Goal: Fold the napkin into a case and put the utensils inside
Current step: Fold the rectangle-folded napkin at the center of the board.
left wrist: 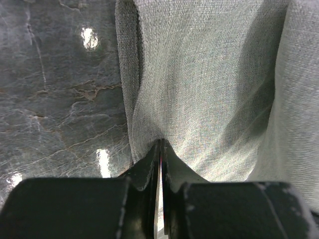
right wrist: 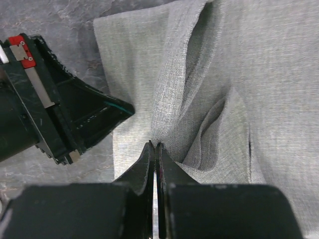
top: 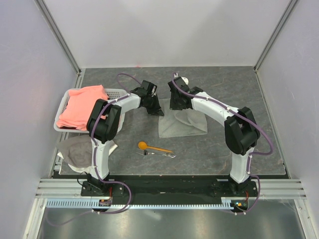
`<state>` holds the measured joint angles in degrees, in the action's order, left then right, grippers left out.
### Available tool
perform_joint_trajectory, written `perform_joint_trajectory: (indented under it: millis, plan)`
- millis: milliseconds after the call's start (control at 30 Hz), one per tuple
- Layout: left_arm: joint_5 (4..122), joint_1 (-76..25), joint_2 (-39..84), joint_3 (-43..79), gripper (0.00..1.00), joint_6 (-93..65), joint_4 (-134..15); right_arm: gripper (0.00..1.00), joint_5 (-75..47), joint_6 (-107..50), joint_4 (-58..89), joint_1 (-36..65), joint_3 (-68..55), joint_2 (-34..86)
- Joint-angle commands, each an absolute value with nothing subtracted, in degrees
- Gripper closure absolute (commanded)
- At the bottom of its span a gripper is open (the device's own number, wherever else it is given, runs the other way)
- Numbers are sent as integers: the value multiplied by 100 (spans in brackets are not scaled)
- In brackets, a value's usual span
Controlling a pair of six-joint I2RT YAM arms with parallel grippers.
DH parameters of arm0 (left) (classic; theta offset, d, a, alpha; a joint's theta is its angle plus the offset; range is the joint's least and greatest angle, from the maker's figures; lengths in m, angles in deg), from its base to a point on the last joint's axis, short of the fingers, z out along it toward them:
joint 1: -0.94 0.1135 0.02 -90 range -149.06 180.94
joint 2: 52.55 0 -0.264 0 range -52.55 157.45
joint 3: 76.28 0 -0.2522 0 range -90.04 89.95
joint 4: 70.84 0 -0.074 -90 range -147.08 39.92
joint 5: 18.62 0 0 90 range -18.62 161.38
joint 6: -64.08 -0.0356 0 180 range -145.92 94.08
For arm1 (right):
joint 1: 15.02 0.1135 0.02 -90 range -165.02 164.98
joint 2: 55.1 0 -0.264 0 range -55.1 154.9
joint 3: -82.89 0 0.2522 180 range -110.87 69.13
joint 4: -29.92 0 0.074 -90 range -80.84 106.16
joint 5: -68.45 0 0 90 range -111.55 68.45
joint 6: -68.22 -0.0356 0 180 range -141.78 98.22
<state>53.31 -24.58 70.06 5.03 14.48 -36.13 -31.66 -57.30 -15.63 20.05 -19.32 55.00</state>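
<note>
The light grey napkin [top: 185,125] lies rumpled on the dark table, partly folded over itself. My left gripper [top: 156,108] is at its left edge, my right gripper [top: 178,105] at its far edge beside it. In the left wrist view the jaws [left wrist: 160,143] are shut, pinching the napkin [left wrist: 199,89] at a raised fold. In the right wrist view the jaws [right wrist: 154,145] are shut on a lifted ridge of the napkin [right wrist: 259,74], with the left gripper's fingers [right wrist: 94,112] close by. The orange spoon [top: 151,147] and the metal fork [top: 160,154] lie in front of the napkin.
A white basket [top: 117,92] at the left holds a salmon-pink cloth [top: 82,105]. A whitish-grey rag [top: 75,152] lies in front of it by the left arm's base. Walls close in the table on three sides.
</note>
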Motion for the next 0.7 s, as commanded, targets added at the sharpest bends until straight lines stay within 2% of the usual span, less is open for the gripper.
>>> perform_joint_trajectory:
  millis: [0,667]
  plan:
    - [5477,-2482,6830,602,91,1284,-3564,100,-2955,-5974,-1267,2163,-2192,5687]
    - [5556,-2473,6672,672,91,1301,-3564,100,-2489,-6396,-775,2242,-2210,6170]
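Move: The right hand already holds the napkin's raised right part. Its goal, the napkin's left edge by the left fingertips, lies about 7 cm to its left, 1 cm ahead and 9 cm below. The orange spoon lies some 17 cm back and 9 cm left of the right hand, the fork about 20 cm back and 7 cm left, both 10 cm lower. For the left hand, that edge is right under its nearly shut fingertips, 1 cm to the left and 1 cm down. Leftward and gently down, the right hand carries its pinched flap over the napkin towards the left fingertips, about 4.5 cm left and 2.5 cm lower, tilting some 5 to 10 degrees as its left side rises. Its fingers stay shut on the cloth. The left hand stays in place, its nearly closed fingertips still resting on the napkin by the left edge. ##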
